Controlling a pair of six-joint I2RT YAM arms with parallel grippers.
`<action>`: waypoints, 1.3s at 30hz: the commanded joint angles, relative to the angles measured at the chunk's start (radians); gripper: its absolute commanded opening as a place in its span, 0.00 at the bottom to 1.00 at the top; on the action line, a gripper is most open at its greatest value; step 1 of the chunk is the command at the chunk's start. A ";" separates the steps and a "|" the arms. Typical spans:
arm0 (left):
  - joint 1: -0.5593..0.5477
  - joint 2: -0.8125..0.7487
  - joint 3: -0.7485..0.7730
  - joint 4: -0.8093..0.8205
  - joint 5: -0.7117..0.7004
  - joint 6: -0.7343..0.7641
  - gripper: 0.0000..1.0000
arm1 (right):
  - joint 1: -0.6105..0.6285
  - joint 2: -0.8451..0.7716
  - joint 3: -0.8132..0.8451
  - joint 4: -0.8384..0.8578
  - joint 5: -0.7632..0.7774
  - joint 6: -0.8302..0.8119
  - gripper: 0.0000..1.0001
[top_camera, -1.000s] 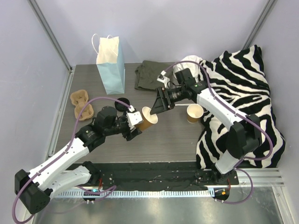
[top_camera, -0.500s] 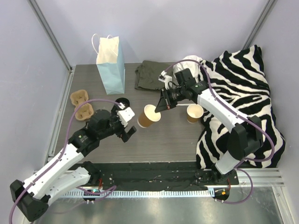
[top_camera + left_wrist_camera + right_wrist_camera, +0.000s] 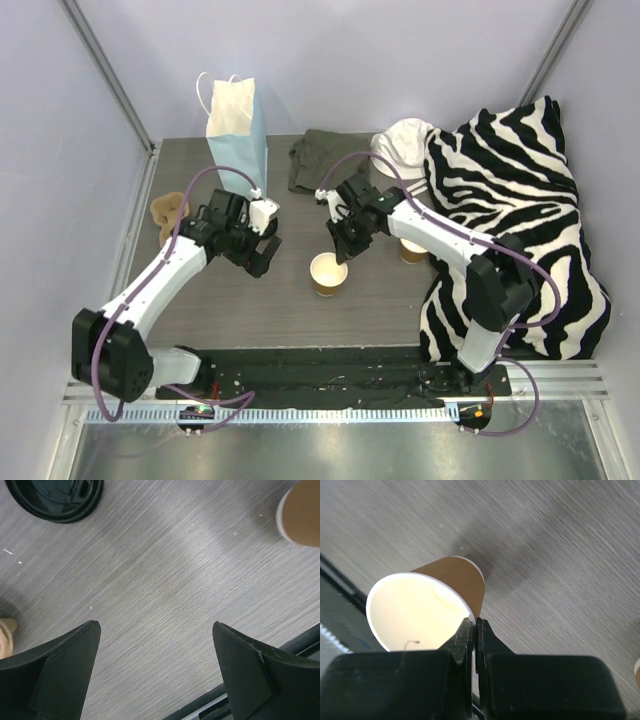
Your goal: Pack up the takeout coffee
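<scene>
The tan paper coffee cup (image 3: 325, 273) is upright at the table's middle, white inside (image 3: 415, 611) and with no lid on. My right gripper (image 3: 340, 252) (image 3: 476, 621) is shut on its rim, one finger inside and one outside. Whether its base rests on the table I cannot tell. The round black lid (image 3: 55, 497) lies flat on the table, apart from the cup; it shows in the left wrist view and, partly hidden, in the top external view. My left gripper (image 3: 263, 252) (image 3: 155, 625) hangs open over bare table left of the cup (image 3: 302, 515), holding nothing.
The blue paper bag (image 3: 240, 135) stands open at the back left. A brown pulp carrier (image 3: 165, 212) lies at the left edge. A second lidless tan cup (image 3: 410, 250) shows behind the right arm. A dark green cloth (image 3: 318, 160), a white cloth (image 3: 405, 140) and a zebra blanket (image 3: 520, 200) fill the right.
The cup passed from my left gripper to my right, which shut on its rim and brought it down upright. My left gripper opened and drew back to the left.
</scene>
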 commanded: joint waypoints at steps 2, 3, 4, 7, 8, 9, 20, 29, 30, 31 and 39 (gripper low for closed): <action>0.074 0.088 0.093 -0.004 0.051 0.065 1.00 | 0.047 0.017 0.064 -0.034 0.170 -0.020 0.07; 0.083 0.131 0.116 0.004 0.063 0.068 1.00 | 0.052 0.019 0.061 -0.033 0.172 -0.020 0.08; 0.098 0.148 0.122 0.011 0.076 0.077 1.00 | 0.061 0.025 0.061 -0.037 0.173 -0.018 0.13; 0.106 0.188 0.121 0.053 0.117 0.118 0.98 | 0.069 0.036 0.069 -0.045 0.165 -0.018 0.19; 0.106 0.194 0.116 0.068 0.126 0.130 0.96 | 0.072 0.037 0.073 -0.048 0.164 -0.017 0.21; 0.104 0.204 0.109 0.095 0.135 0.141 0.92 | 0.072 0.037 0.082 -0.052 0.159 -0.018 0.27; 0.106 0.403 0.237 0.151 0.107 0.264 0.76 | 0.070 0.011 0.151 -0.099 0.202 -0.049 0.55; 0.106 0.546 0.363 0.116 0.099 0.307 0.63 | 0.026 -0.039 0.156 -0.103 0.213 -0.063 0.57; 0.104 0.562 0.371 0.117 0.096 0.310 0.63 | 0.020 -0.041 0.156 -0.103 0.202 -0.061 0.57; 0.104 0.572 0.374 0.120 0.094 0.310 0.63 | 0.014 -0.041 0.156 -0.103 0.195 -0.058 0.57; 0.104 0.648 0.405 0.099 0.096 0.310 0.59 | -0.022 -0.044 0.154 -0.109 0.155 -0.056 0.57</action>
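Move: The black lid that the left hand goes for lies about 17 cm straight ahead of it and 12 cm lower. The paper bag stands some 10 cm beyond the lid and 6 cm to its left; the cup tray is about 22 cm left of the hand and 16 cm ahead. The right hand holds the paper cup, its middle 3 cm left, 3 cm back and 6 cm below, its spot right beneath. The second cup is 18 cm right of that hand, 6 cm ahead; the lid is 20 cm left, 17 cm ahead. The right fingers, still pinching the cup's rim, sink 1 to 2 cm to set it down, then open a bit past half and come free, easing up, forward and right about 4 cm. Meanwhile the left hand reaches some 13 cm forward and 8 cm down towards the black lid, wrist turning 10 degrees clockwise and fingers narrowing from wide open to a little over half, no touch yet. ##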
